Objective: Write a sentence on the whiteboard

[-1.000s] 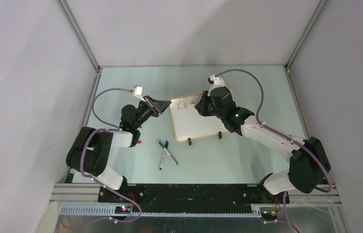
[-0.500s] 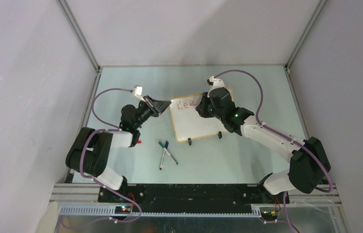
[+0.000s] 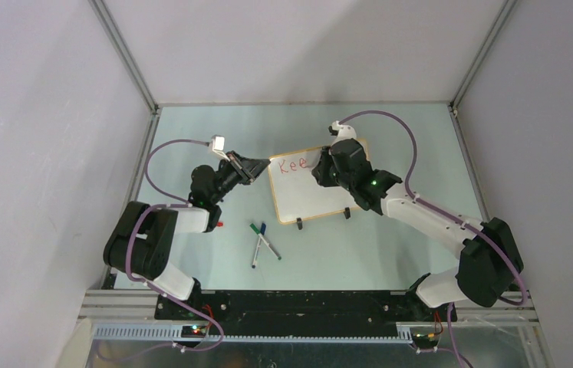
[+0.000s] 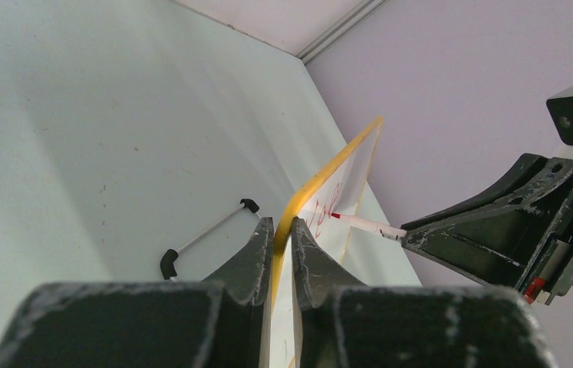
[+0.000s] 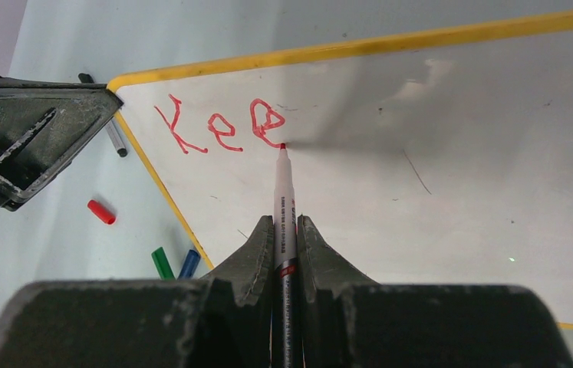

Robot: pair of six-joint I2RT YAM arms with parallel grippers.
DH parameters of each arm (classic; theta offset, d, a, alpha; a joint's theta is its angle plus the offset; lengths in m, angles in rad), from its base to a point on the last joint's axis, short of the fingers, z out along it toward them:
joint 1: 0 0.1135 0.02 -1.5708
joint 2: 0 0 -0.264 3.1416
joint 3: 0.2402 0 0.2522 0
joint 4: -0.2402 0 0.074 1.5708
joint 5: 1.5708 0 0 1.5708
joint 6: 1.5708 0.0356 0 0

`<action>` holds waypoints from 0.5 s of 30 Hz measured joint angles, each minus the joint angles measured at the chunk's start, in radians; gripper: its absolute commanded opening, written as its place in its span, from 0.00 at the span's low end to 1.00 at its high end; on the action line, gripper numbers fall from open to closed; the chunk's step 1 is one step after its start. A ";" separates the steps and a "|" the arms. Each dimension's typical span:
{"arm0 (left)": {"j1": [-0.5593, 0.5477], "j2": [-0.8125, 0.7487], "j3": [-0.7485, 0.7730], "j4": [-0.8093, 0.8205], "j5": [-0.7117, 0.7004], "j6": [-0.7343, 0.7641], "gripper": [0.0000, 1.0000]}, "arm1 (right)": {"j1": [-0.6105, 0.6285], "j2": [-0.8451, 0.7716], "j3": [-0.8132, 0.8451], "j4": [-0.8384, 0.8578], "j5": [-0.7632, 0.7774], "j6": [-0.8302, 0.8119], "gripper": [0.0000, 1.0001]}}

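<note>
The whiteboard [image 3: 310, 195] stands on two black clip feet mid-table, white with a yellow-orange frame [image 5: 344, 50]. Of the sentence [image 5: 225, 126], only the red letters "Kee" show at the board's top left. My left gripper [image 4: 283, 228] is shut on the board's left edge [image 4: 321, 176]. My right gripper [image 5: 285, 226] is shut on a red marker [image 5: 281, 192], whose tip touches the board at the foot of the second "e". In the top view the right gripper [image 3: 320, 170] covers the board's upper right part.
A green marker [image 3: 255, 230] and a blue marker [image 3: 261, 229] lie crossed in front of the board, near the left arm. A red cap [image 5: 101, 211] lies on the pale green table [image 3: 390, 138]. Grey walls enclose the table on three sides.
The right gripper has shifted slightly right along the board, and the second "e" after "Ke" has been finished. The left gripper has not moved.
</note>
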 measured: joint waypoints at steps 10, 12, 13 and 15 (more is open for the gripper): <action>-0.002 -0.004 0.000 0.001 0.002 0.000 0.28 | 0.004 -0.048 -0.005 0.011 0.008 -0.018 0.00; -0.002 -0.004 0.000 0.001 0.000 -0.004 0.35 | 0.010 -0.083 -0.015 0.030 0.005 -0.027 0.00; -0.002 -0.004 0.000 0.002 0.000 -0.003 0.37 | 0.012 -0.099 -0.023 0.040 0.005 -0.030 0.00; -0.002 -0.004 0.000 0.002 0.000 -0.007 0.39 | 0.013 -0.138 -0.044 0.069 0.005 -0.035 0.00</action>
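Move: At the tail of the second "e" on the whiteboard, the red marker's tip touches about 3 cm ahead, 3 cm left and 3 cm below the right hand, whose fingers hold the marker. The "K" lies roughly 9 cm left and 2 cm ahead of that hand; the board's upper left corner is 12 cm left and 4 cm ahead. The left hand already pinches this corner; the "e" tail is some 9 cm right, 1 cm back and 2 cm below it. Lifting the marker's tip off the whiteboard, the right hand rises about 5 cm, slowly at first and then faster, drawing back a centimetre as its fingers tilt up some 10 degrees, grip kept. Late in the rise the left hand stays in place and opens its fingers partway around the board's corner. ##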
